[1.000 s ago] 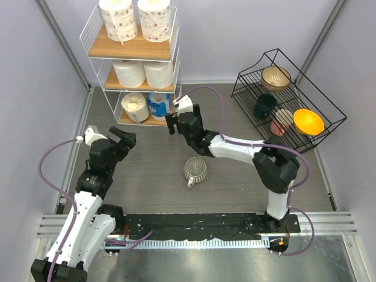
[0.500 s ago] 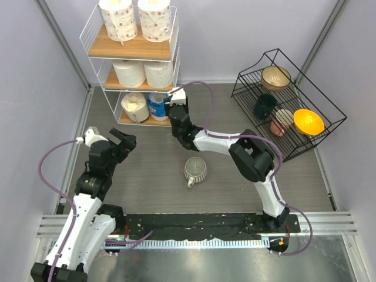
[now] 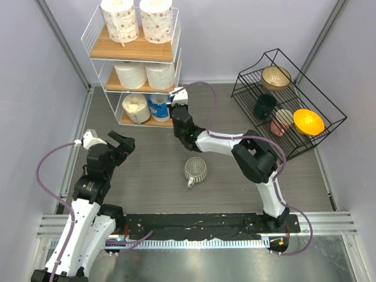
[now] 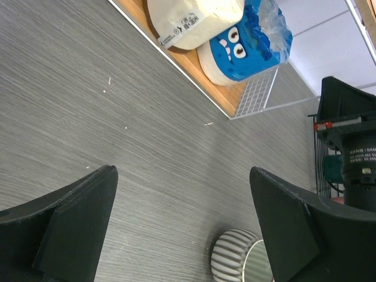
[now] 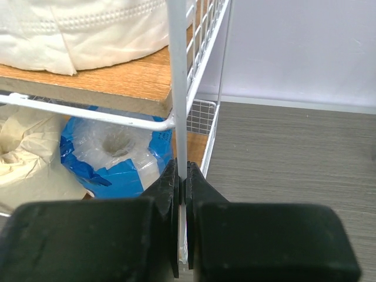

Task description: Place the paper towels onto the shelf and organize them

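The shelf (image 3: pixel 134 51), white wire with three wooden boards, stands at the back left. Two red-dotted paper towels (image 3: pixel 118 19) stand on its top board, two plain white ones (image 3: pixel 130 73) on the middle board. A cream roll (image 3: pixel 135 107) and a blue-wrapped roll (image 3: pixel 158 106) sit on the bottom board. My right gripper (image 3: pixel 176 107) is at the shelf's front right corner. In the right wrist view it (image 5: pixel 182 182) is shut on the white corner post (image 5: pixel 177 88), with the blue roll (image 5: pixel 111 155) just behind. My left gripper (image 4: pixel 182 171) hovers open over the bare floor.
A ribbed glass mug (image 3: pixel 195 170) stands on the table in front of the right arm, and shows near the left gripper's right finger (image 4: pixel 235 258). A black wire rack (image 3: pixel 288 106) with bowls and an orange dish sits at the back right.
My right gripper swung left to the shelf's corner and closed on its post. The shelf shifted slightly. The left arm barely moved.
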Robot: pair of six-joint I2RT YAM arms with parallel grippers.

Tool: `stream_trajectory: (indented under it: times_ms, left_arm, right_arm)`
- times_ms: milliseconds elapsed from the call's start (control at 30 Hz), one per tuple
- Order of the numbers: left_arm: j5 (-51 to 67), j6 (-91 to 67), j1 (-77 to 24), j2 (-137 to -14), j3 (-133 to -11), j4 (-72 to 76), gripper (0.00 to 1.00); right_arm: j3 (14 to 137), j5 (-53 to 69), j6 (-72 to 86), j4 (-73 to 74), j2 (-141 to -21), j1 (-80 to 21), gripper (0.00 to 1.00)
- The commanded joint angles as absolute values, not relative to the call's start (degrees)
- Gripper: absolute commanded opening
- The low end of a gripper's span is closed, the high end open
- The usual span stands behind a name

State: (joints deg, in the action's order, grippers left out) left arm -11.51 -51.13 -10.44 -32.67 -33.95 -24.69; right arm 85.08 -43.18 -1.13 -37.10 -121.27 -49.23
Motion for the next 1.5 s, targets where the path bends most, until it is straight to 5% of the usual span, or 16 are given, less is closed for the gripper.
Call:
stream_trajectory:
  times_ms: [0, 500, 1067, 1467]
  left_arm:
    - [-12.5, -50.1, -10.5, -31.5, -35.4, -25.3, 1.0]
    - [-14.6, -50.4, -10.5, -27.1, -35.1, -29.0, 1.0]
    - [-11.2, -49.7, -10.5, -22.7, -33.1, -29.3, 1.0]
    - [-9.1, -47.7, -10.5, -22.7, -33.6, -28.8, 1.0]
  right_arm:
    - [78.7, -44.8, -0.3, -33.7, -113.9, -48.6, 0.01]
    - [55.7, -35.9, 6.9, -23.6, -86.4, -46.7, 0.01]
    - [38.7, -41.8, 17.6, -4.9, -53.2, -46.7, 0.04]
    - [39.0, -38.9, 19.8, 5.7, -43.3, -46.7, 0.61]
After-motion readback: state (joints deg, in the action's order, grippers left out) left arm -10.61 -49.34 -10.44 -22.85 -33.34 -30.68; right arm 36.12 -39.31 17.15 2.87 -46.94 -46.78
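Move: The right gripper is already shut on the shelf's front right post. The clear table it is taken to lies about 20 cm back, 22 cm to the right and 15 cm below. The ribbed cup is roughly 24 cm back, 9 cm right and 12 cm lower. The blue-wrapped roll stands about 6 cm ahead and 6 cm left, the cream roll 6 cm ahead and 16 cm left, both 9 cm lower. From the left hand, the post is some 21 cm ahead and 17 cm right, about level. Keep the right fingers shut on the shelf's front right post and drag the loaded shelf diagonally back and to the right, about 20 cm each way, almost level, letting the gripper tip down some 15 degrees. At the end open to about half, let go of the post and lift a few centimetres. Ease the open, empty left hand back about 3 cm. ##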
